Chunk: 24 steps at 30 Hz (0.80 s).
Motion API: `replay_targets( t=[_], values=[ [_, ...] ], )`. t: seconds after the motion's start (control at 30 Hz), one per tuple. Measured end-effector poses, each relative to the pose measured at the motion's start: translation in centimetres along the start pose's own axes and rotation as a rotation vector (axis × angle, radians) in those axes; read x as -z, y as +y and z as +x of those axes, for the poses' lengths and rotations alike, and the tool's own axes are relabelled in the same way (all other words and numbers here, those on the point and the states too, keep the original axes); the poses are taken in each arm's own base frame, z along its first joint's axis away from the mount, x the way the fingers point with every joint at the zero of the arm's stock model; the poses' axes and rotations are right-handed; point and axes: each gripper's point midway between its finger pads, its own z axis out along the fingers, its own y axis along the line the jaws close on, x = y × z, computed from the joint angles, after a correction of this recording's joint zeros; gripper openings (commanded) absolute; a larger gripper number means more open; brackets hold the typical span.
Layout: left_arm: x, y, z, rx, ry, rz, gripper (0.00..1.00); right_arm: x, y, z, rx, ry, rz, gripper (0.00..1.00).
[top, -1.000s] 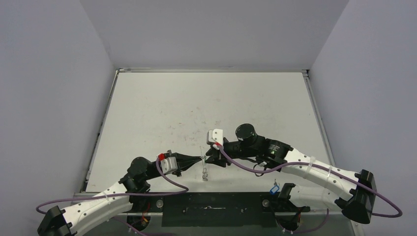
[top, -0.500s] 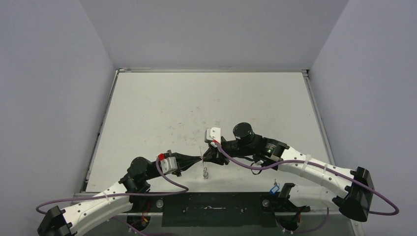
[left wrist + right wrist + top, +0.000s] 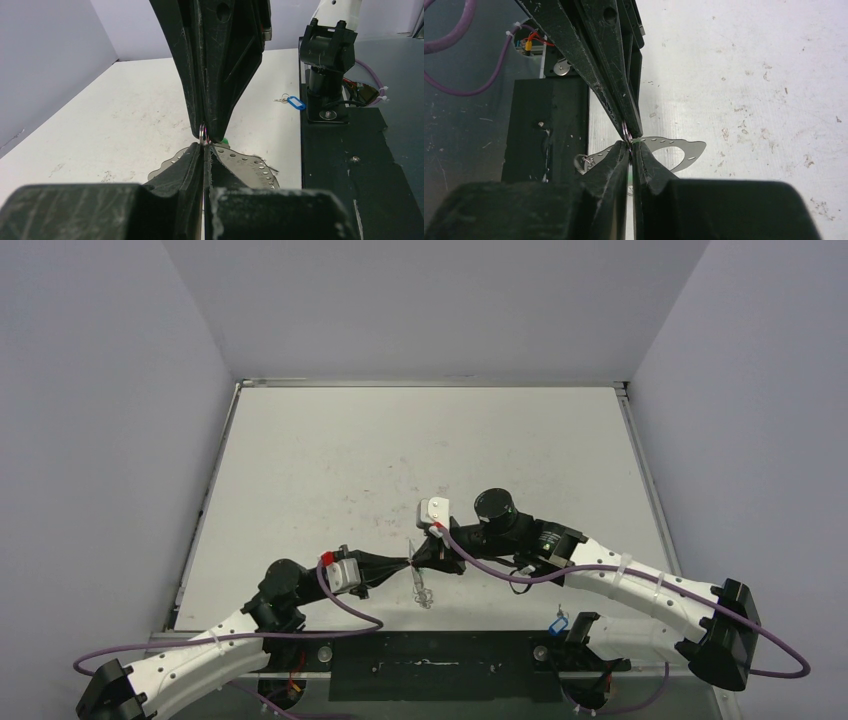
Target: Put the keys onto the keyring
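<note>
My left gripper (image 3: 408,563) and right gripper (image 3: 419,559) meet tip to tip above the near table edge. The keyring (image 3: 421,587), a thin pale-grey band with small bumps, hangs tilted below them. In the left wrist view the keyring (image 3: 250,166) spreads to both sides behind my left gripper (image 3: 204,146), which is shut on it. A small wire loop (image 3: 201,134) and a speck of the green key (image 3: 223,141) sit at the tips. My right gripper (image 3: 630,145) is shut to a slit on that loop, with the keyring (image 3: 684,148) behind. The blue key (image 3: 558,623) lies by the right arm's base.
A black base plate (image 3: 430,665) runs along the near edge under both arms. Purple cables (image 3: 500,578) loop off each wrist. The right arm's mount (image 3: 327,55) stands close behind the blue key (image 3: 296,103). Grey walls enclose the white table (image 3: 420,450).
The right gripper has moved slightly left at the left gripper's tip and closed its jaws there. The hanging keyring has swung from upright to tilted. The left arm has stayed put.
</note>
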Motion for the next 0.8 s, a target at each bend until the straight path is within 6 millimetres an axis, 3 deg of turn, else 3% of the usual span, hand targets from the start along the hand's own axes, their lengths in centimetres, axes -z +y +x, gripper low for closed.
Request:
replay_targets(
  t=[0.37, 0.53, 0.8],
  values=[
    [0.1, -0.1, 0.0, 0.014, 0.0, 0.001, 0.0, 0.0, -0.2, 0.1, -0.003, -0.004, 0.005, 0.0],
    [0.3, -0.2, 0.1, 0.012, 0.009, 0.001, 0.17, -0.1, -0.1, 0.5, -0.01, 0.019, 0.001, 0.0],
    [1.1, 0.2, -0.1, -0.016, 0.057, -0.025, 0.24, 0.1, -0.6, 2.0, -0.057, 0.162, 0.018, 0.0]
  ],
)
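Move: The small metal ring lies between the meeting fingertips, level with both hands, about 1 cm to the right of the left hand's point and 1 cm to the left of the right hand's. The left fingers still hold the ring. From the left hand, the grey keyring plate hangs with its middle about 6 cm below and 1 cm right. The green-tagged key hangs about 3 cm below the right hand and some 2 cm to its right, neither ahead nor back. With both hands nearly still at first, the right fingers close their last little bit to pinch the small metal ring, then the left fingers open to about a quarter, ending their hold and backing about 1 cm to the left. The right hand keeps its pinch and sinks about 2 cm away from the opened left fingers, tipping its left-pointing fingers some 10 degrees further down and lowering the ring, keyring plate and green-tagged key with it. ##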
